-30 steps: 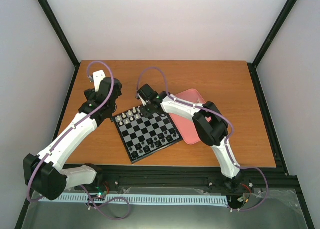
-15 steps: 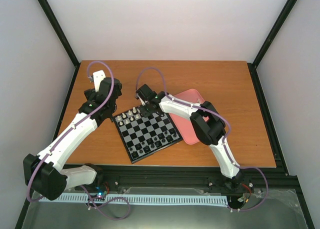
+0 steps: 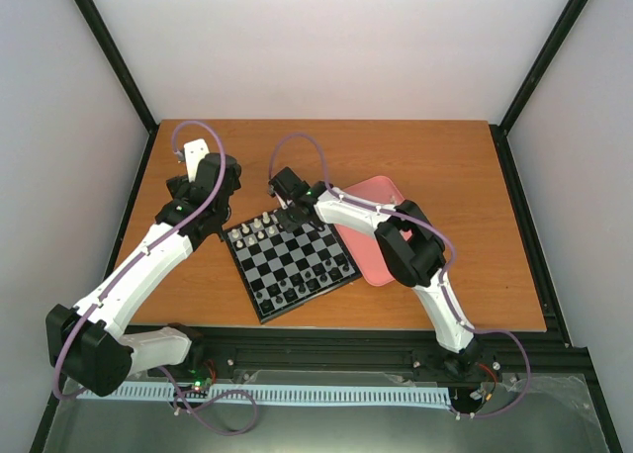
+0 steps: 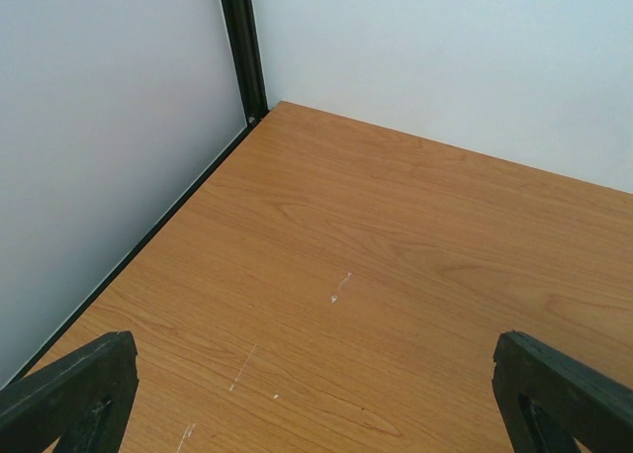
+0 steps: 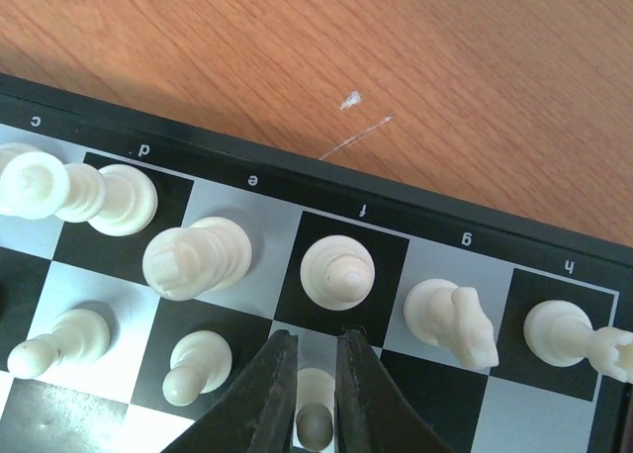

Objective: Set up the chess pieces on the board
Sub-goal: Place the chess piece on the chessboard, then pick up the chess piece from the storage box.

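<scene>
The board [image 3: 244,275] lies tilted at the table's middle, its black frame [image 5: 435,216] lettered c to h. White chess pieces stand on its far rows: a bishop [image 5: 337,272], a knight [image 5: 450,319], a rook [image 5: 559,331], a tall piece [image 5: 193,257] and pawns [image 5: 198,366]. My right gripper [image 5: 318,336] hovers over the far edge [image 3: 293,219], its jaws a narrow gap apart either side of a white pawn [image 5: 315,425] that stands on its square in front of the bishop. My left gripper [image 4: 316,404] is open over bare wood left of the board [image 3: 198,166].
A pink tray [image 3: 381,196] lies right of the board, partly under the right arm. Dark pieces [image 3: 307,275] stand on the board's near rows. The left wall and its black post [image 4: 242,47] close the table's far left corner.
The right arm's elbow has shifted slightly left while its gripper stays over the board's far edge. The left arm has not moved.
</scene>
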`<state>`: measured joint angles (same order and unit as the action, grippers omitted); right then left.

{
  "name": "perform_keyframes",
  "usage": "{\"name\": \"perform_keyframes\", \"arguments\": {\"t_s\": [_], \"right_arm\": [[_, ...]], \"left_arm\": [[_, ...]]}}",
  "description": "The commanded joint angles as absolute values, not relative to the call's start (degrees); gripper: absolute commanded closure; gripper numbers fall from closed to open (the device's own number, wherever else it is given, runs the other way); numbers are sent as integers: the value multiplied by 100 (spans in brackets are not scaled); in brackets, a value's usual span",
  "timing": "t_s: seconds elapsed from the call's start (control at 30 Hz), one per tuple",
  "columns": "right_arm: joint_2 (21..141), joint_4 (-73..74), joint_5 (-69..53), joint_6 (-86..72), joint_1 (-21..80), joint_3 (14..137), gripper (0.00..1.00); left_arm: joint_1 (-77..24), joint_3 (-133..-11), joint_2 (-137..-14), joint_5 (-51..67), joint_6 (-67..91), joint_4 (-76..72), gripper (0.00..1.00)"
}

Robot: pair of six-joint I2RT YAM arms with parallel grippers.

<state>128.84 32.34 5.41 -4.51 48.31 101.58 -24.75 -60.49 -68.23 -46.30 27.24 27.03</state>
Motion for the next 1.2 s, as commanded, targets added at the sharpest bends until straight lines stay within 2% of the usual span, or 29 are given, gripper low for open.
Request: {"name": "perform_keyframes", "arguments": {"t_s": [0.0, 0.5, 0.73, 0.8, 0.87, 1.17], "right_arm": [[12927, 3213, 601, -422, 4887, 10231, 87], [12024, 2955, 555, -487, 4900, 9599, 78], [11207, 2706, 796, -496, 4913, 9035, 63], [10963, 2627, 1135, -556, 4901, 8789, 54], [10743, 2607, 1598, -650, 4815, 8559, 51], [10406, 2694, 2480, -1410, 3193, 7507, 55]], "left_arm": [[-2443, -6187, -6785, -4716, 2799, 2707, 0], [-2443, -6196, -6724, -4689, 2813, 2733, 0], [-2443, -6205, -6707, -4665, 2820, 2738, 0], [-2443, -6209, -6698, -4658, 2813, 2733, 0], [-2443, -6211, -6691, -4652, 2812, 2733, 0], [-2443, -6144, -6625, -4519, 2826, 2681, 0]]}}
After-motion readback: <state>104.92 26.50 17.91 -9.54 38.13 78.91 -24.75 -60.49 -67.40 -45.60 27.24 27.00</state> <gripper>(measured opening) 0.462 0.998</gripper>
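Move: The right hand is still down at the board, its barely parted fingers around the f-file white pawn, whose middle is about 1 cm below the hand point. The two spare pawns in the pink tray stand some 24 cm to its right and 5 cm ahead. The white knight is 3 cm ahead and 1 cm right, the white rook 4 cm ahead and 4 cm right. From the left hand the spare pawns lie roughly 40 cm right, 5 cm ahead and far below. Up and then right: the right hand waits while its fingers slowly part, eases back a little to the right, then climbs about 9 cm off the pawn, opening to roughly half. From there it swings some 13 cm right and a bit forward, off the board and over the pink tray towards the two spare pawns, turning about 20 degrees clockwise and starting to sink. ##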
